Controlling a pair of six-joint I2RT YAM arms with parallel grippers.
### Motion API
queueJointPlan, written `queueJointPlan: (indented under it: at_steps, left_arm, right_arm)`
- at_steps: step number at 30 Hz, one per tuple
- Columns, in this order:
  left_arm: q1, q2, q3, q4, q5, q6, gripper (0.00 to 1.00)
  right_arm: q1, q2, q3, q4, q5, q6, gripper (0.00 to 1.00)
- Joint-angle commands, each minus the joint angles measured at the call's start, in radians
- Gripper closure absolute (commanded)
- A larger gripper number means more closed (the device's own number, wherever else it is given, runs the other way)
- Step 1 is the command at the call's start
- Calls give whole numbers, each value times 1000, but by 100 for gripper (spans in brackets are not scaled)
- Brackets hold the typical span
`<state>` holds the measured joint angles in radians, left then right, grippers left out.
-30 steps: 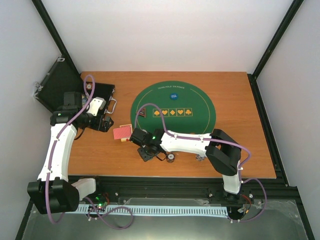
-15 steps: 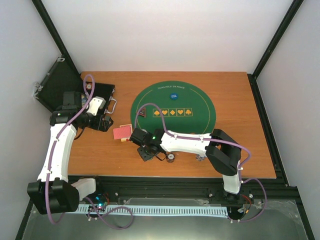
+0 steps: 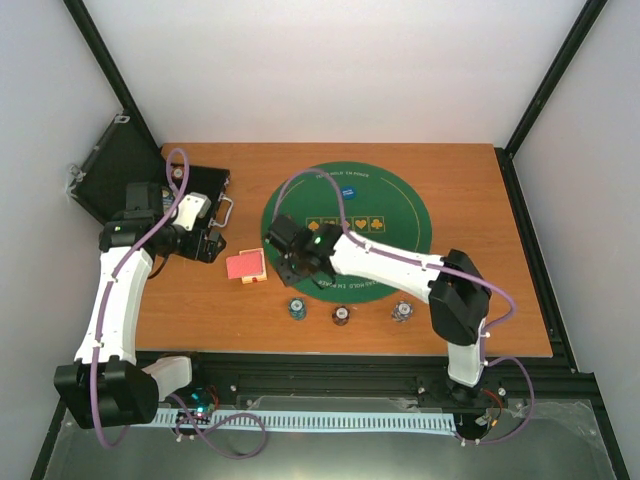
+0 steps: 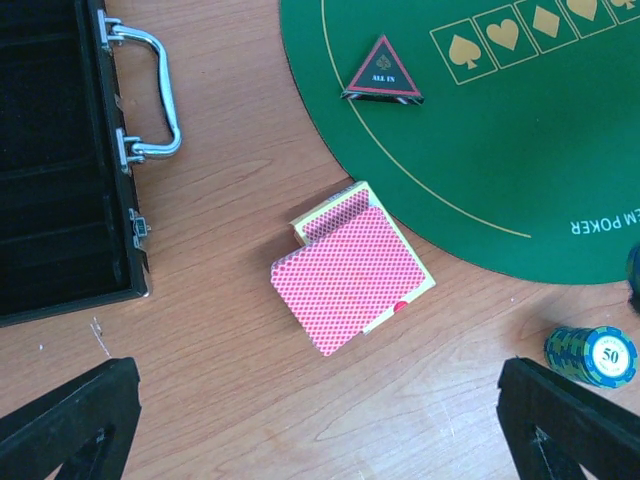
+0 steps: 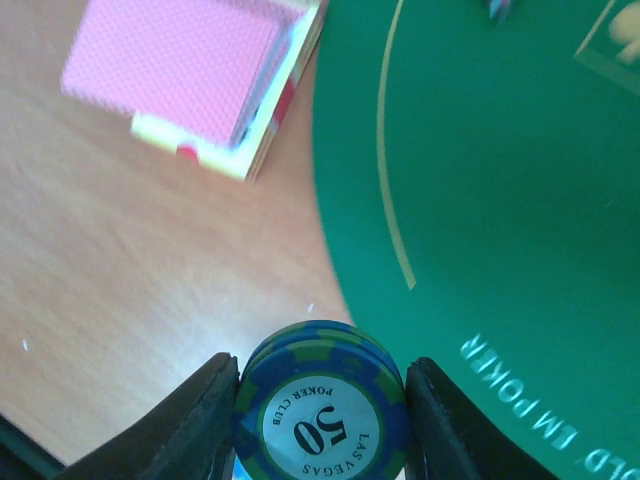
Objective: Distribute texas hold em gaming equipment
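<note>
My right gripper [image 5: 322, 410] is shut on a short stack of blue-and-green "50" poker chips [image 5: 322, 400], held above the green mat's [image 5: 500, 200] lower-left edge; its fingers [image 5: 190, 420] press both sides. In the top view this gripper [image 3: 293, 270] hangs over the mat rim. Another blue chip stack [image 3: 296, 307] rests on the wood below it, also seen from the left wrist as a chip stack [image 4: 592, 355]. Red-backed cards [image 4: 350, 265] lie on their box left of the mat. A dark triangular button [image 4: 383, 72] sits on the felt. My left gripper [image 4: 320, 430] hovers open near the cards.
A dark chip stack [image 3: 341, 315] and a pale one [image 3: 402, 312] stand near the table's front edge. A blue round button [image 3: 348, 192] lies at the mat's far side. The open black case [image 4: 60, 150] with its metal handle [image 4: 150, 95] sits at far left.
My right arm has lifted and shifted slightly back at the mat's lower-left rim with chips in its jaws, uncovering a blue stack left on the wood. The left arm has not moved.
</note>
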<state>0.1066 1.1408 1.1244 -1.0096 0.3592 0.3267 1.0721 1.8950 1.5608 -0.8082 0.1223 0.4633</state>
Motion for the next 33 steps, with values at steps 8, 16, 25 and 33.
queueJointPlan:
  at_steps: [8,16,25,33]
  left_arm:
    - [4,-12,72,-15,-11,12,0]
    - [5,1,87,-23,-15,24,0]
    - [5,6,80,-17,-13,26,0]
    - [5,6,87,-23,-8,29,0]
  right_arm:
    - [-210,270,318,-29,-13,-124,93]
    - [-283,427,453,-40,-60,-145,92]
    - [-284,547,544,-60,-102,-159,91]
    - [-285,534,509,-60,-102,-154,90]
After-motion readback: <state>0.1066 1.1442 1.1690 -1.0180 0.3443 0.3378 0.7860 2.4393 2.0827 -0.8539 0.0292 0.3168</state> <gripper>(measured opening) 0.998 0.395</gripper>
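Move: The blue 50 chip is already pinched in the right fingers; the bare felt it goes to lies about 16 cm straight ahead of that hand and 9 cm down. The all-in triangle is some 21 cm ahead and 4 cm left, the printed spade box 21 cm ahead and 4 cm right. The red card deck stands about 10 cm ahead and 13 cm left. From the left hand, that bare felt is roughly 12 cm ahead, 22 cm right and 19 cm down. The blue 50 chip, kept pinched in the right fingers, is carried about 16 cm forward in a low arch, rising some 3 cm first and then sinking about 12 cm to the felt, just short of the gap between the all-in triangle and the spade box. The hand turns slightly clockwise on the way and slows over the last few centimetres; the fingers don't open. ##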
